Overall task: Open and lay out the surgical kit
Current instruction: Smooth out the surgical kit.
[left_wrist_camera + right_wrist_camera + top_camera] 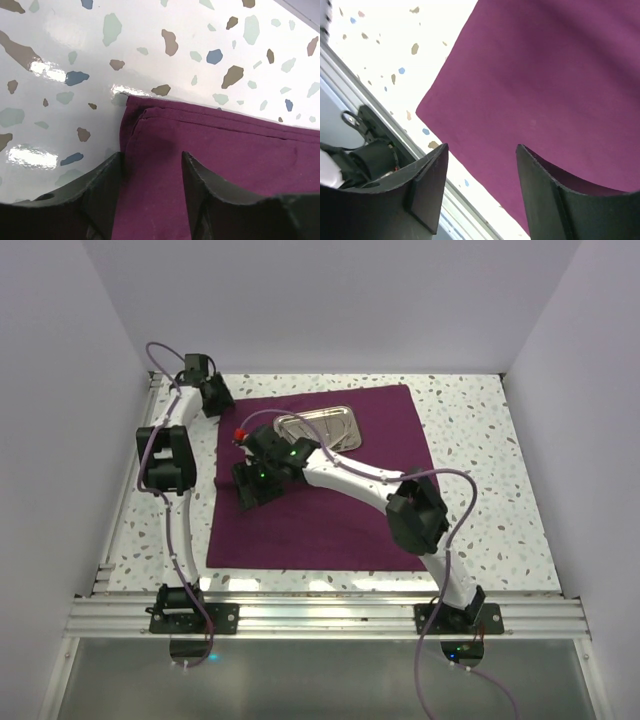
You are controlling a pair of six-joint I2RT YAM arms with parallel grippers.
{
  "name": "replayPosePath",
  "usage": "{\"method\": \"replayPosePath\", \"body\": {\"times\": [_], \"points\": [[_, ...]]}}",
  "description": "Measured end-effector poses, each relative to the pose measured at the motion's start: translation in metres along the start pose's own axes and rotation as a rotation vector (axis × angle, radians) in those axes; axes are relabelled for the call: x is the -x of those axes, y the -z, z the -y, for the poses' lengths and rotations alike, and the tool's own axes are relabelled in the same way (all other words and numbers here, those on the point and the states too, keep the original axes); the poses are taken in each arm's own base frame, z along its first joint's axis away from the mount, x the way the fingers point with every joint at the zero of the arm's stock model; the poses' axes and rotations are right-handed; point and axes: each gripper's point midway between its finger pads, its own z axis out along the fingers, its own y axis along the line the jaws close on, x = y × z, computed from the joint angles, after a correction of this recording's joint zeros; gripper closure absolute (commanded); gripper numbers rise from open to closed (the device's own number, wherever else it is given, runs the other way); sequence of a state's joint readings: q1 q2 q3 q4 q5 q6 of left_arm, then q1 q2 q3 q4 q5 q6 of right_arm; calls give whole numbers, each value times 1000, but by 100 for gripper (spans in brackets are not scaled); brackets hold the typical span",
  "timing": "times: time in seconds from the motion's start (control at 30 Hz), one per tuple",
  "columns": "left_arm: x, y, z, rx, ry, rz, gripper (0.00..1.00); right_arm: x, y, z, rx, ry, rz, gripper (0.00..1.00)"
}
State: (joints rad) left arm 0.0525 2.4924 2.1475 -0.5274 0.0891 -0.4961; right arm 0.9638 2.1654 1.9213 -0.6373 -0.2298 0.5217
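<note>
The surgical kit's maroon cloth lies spread flat on the speckled table. Its small steel tray rests on the cloth's far part. My left gripper is at the cloth's far left corner. In the left wrist view the left gripper is open, its fingers straddling the hemmed corner of the cloth. My right gripper hovers over the cloth's left half. In the right wrist view the right gripper is open and holds nothing, with the cloth below.
White walls close in the table on three sides. An aluminium rail runs along the near edge, carrying both arm bases. The right arm's elbow stands above the cloth's right side. The left arm reaches along the table's left edge.
</note>
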Motion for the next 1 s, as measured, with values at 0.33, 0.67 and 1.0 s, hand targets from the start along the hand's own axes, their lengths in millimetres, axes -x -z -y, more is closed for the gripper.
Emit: {"method": "replayPosePath", "body": {"times": [0.33, 0.67, 1.0], "points": [[-1, -7, 0, -67, -22, -18, 91, -92, -64, -28, 19, 55, -207, 77], [7, -15, 5, -119, -26, -5, 100, -132, -81, -37, 73, 22, -270, 96], [17, -21, 5, -136, -18, 18, 100, -158, -85, -66, 122, 44, -278, 100]]}}
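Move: The kit's cloth edge that the right hand goes for, its near edge close to the near-left corner, lies about 12 cm back, 3 cm left and 11 cm below; the corner itself is some 9 cm left and 12 cm back. The left hand's open fingers already straddle the kit's left edge, about 1 cm ahead, straight in line and 1 cm below. The steel tray is roughly 8 cm back and 26 cm right of the left hand. Back and down the right hand sweeps to the near edge of the kit's cloth, its fingers closing on the way and shutting on that edge, then pulls it back some 3 cm along the table, about 15 cm of backward travel in all. The left fingers shut on the left edge by the far-left corner and then ease about 2 cm forward, stretching against the right hand. ##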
